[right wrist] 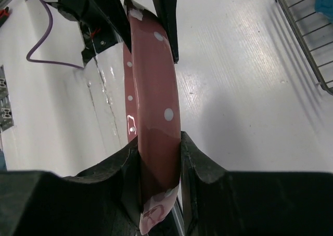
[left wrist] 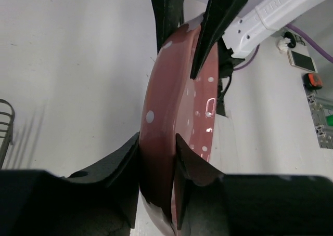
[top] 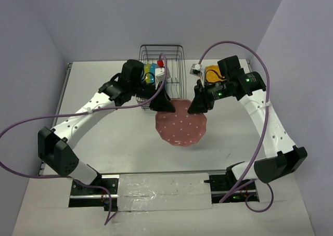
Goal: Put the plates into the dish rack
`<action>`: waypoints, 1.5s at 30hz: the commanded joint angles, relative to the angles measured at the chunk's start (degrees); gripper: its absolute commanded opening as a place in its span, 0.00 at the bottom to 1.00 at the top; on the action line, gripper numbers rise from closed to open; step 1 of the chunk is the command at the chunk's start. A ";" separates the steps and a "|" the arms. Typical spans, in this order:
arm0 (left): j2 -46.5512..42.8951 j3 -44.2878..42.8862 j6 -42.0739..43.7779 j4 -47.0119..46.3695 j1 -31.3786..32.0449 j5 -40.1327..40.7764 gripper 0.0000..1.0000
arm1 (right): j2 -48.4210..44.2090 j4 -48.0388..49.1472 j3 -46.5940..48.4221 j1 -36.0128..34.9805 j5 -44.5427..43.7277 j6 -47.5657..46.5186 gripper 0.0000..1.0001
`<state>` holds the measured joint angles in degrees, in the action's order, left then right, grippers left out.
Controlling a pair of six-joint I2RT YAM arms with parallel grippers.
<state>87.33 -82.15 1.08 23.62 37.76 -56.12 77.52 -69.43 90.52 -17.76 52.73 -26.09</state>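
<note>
A pink plate (top: 182, 128) with small white dots is held between both arms over the middle of the table, just in front of the black wire dish rack (top: 161, 62). My left gripper (top: 163, 105) is shut on the plate's far-left rim, and in the left wrist view its jaws (left wrist: 157, 142) pinch the plate (left wrist: 171, 90) edge-on. My right gripper (top: 198, 105) is shut on the far-right rim, its jaws (right wrist: 159, 142) pressed against the plate (right wrist: 153, 80). The rack holds a yellow plate (top: 148, 68) and a blue plate (top: 154, 73) upright.
An orange-yellow thing (top: 212, 74) lies behind the right wrist, partly hidden. The rack's corner (right wrist: 304, 33) shows at the upper right of the right wrist view. A taped strip (top: 164, 192) runs between the arm bases. Walls close in at the back and sides.
</note>
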 commanded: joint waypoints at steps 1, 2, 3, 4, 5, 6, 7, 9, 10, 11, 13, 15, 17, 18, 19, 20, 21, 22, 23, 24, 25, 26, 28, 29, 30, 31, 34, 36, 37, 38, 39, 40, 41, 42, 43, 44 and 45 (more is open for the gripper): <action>-3.66 -4.60 -1.08 -3.33 -0.58 2.30 0.37 | -1.22 3.65 2.21 -0.43 3.00 6.29 0.00; -3.74 -5.03 -3.26 -3.05 -0.93 3.89 0.52 | -1.92 5.95 1.33 -0.35 1.95 8.66 0.00; -4.44 -4.86 -3.98 -3.05 -1.89 5.82 0.68 | -3.58 8.67 0.80 -0.35 -1.19 13.73 0.00; -5.06 -4.69 -4.77 -3.22 -2.68 8.45 0.94 | -4.47 13.57 0.19 -0.35 -2.53 15.87 0.00; -5.67 -3.90 -6.51 -4.36 -3.82 9.09 0.99 | -5.35 15.79 -0.77 -0.35 -4.20 17.89 0.00; -6.98 -3.63 -7.40 -4.80 -6.27 9.71 0.99 | -6.49 17.99 -1.05 -0.43 -5.87 22.00 0.00; -7.61 -3.37 -8.63 -5.42 -7.77 10.23 0.99 | -6.76 20.88 -1.05 -0.43 -8.58 23.52 0.00; -9.18 -3.28 -12.67 -7.08 -13.20 10.77 0.99 | -6.33 22.66 0.18 -0.43 -11.23 28.25 0.00; -9.72 -3.37 -14.25 -7.79 -15.15 11.03 0.99 | -6.06 24.24 0.62 -0.35 -14.46 29.50 0.00; -10.24 -3.89 -16.96 -8.41 -17.08 11.99 0.99 | -5.89 24.95 1.49 -0.43 -16.15 31.78 0.00; -11.65 -5.12 -19.18 -8.50 -21.57 15.32 0.99 | -5.45 27.49 2.38 -0.43 -22.45 33.99 0.00; -12.36 -7.75 -21.29 -5.62 -23.95 22.69 0.99 | -4.66 28.73 4.48 -0.52 -26.95 37.15 0.00; -13.06 -10.03 -21.73 -3.15 -24.39 28.67 0.99 | -2.82 29.00 7.81 -1.05 -36.05 40.65 0.00; -13.50 -10.05 -21.56 -2.35 -24.66 31.48 0.99 | -2.03 28.04 9.05 -1.48 -40.03 41.89 0.00; -14.11 -9.09 -21.30 -2.26 -24.84 32.47 0.99 | -1.23 27.68 11.32 -2.27 -45.12 42.69 0.00; -15.60 -8.21 -21.30 -2.61 -25.27 33.35 0.99 | 0.17 27.42 12.30 -2.54 -47.61 43.22 0.00; -16.48 -7.07 -21.21 -3.31 -25.36 34.14 0.99 | 0.53 27.85 12.92 -2.89 -50.33 44.09 0.00; -17.36 -5.93 -21.12 -4.79 -25.45 35.62 0.99 | 0.71 28.55 13.27 -3.24 -52.53 44.89 0.00; -18.85 -3.92 -21.12 -5.42 -25.45 36.51 0.99 | 0.88 29.26 13.28 -4.47 -55.51 46.29 0.00; -19.38 -3.03 -21.12 -6.03 -25.54 38.08 0.99 | 1.14 30.48 13.45 -5.17 -61.02 47.08 0.00; -20.17 -2.06 -20.86 -6.65 -25.54 38.88 0.99 | 1.93 30.84 14.24 -7.09 -63.60 47.70 0.00; -20.44 -1.79 -20.86 -6.74 -25.54 39.76 0.99 | 2.63 30.93 14.94 -8.25 -66.59 47.71 0.00; -20.71 -1.44 -20.33 -6.83 -25.72 42.04 0.99 | 4.48 30.41 17.83 -10.79 -75.81 47.79 0.00; -21.06 -1.17 -20.33 -6.92 -25.80 42.58 0.99 | 6.75 30.14 18.72 -13.33 -79.41 47.97 0.00; -21.23 -1.00 -20.24 -7.09 -25.98 42.93 0.99 | 7.90 30.40 19.34 -14.83 -87.02 47.97 0.00; -21.41 -0.56 -19.98 -7.18 -25.98 43.28 0.99 | 8.87 30.75 20.47 -16.33 -90.49 47.36 0.00; -22.20 0.41 -19.45 -7.27 -26.33 45.82 0.99 | 12.57 33.73 20.40 -21.60 -100.25 42.98 0.00; -22.73 1.11 -19.19 -7.44 -26.51 46.71 0.99 | 14.32 36.63 19.61 -23.45 -101.77 41.82 0.00; -23.16 1.72 -18.93 -7.44 -26.59 47.24 0.99 | 15.46 37.43 19.00 -23.98 -102.64 40.86 0.00; -23.34 2.08 -18.75 -7.53 -26.77 48.55 0.99 | 16.17 38.48 18.90 -24.25 -103.70 40.42 0.00; -23.61 2.34 -18.57 -7.71 -26.86 49.17 0.99 | 17.13 38.75 19.16 -25.04 -105.01 39.98 0.00; -24.04 2.87 -18.22 -7.71 -26.86 49.87 0.99 | 19.06 39.28 19.69 -25.39 -107.46 38.49 0.00; -24.31 3.13 -17.87 -7.80 -26.86 51.36 0.99 | 19.95 39.72 19.96 -25.57 -108.36 37.87 0.00; -24.40 3.66 -17.52 -7.80 -26.95 52.07 0.99 | 20.83 40.42 20.22 -25.83 -108.97 37.34 0.00; -24.66 3.84 -17.43 -7.80 -26.86 52.94 0.99 | 22.14 41.12 19.96 -25.92 -109.50 36.29 0.00; -24.75 4.10 -17.34 -7.71 -26.86 54.78 0.99 | 22.67 43.83 19.44 -26.10 -110.64 35.41 0.00; -24.84 4.36 -16.99 -7.62 -26.95 55.58 0.99 | 23.20 45.07 18.91 -26.19 -111.43 34.27 0.00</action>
<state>64.29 -78.22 -17.32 18.85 11.22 -5.56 101.14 -37.76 107.20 -43.70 -48.40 11.11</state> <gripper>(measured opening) 0.993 0.331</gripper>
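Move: The right hand, sharing the pink plate with the left, is bound for the free slot at the rack's right end: some 24 cm ahead, 6 cm left and 16 cm below. The pink plate's middle lies about 5 cm back, 5 left and 5 below; the last racked blue plate 6 cm left of the slot; the orange plate 30 cm ahead, 25 right, 28 below. From the left hand the slot is about 24 cm ahead, 4 right, 16 below. The left fingers open wide and let go of the pink plate's left edge; that hand clears out about 25 cm left and 14 forward, rising 11 and swinging round to point forward. The right hand keeps its pinch on the other edge and carries the plate some 20 cm forward to the rack, rising about 6 cm and then sinking most of that, while turning some 75 degrees clockwise. ##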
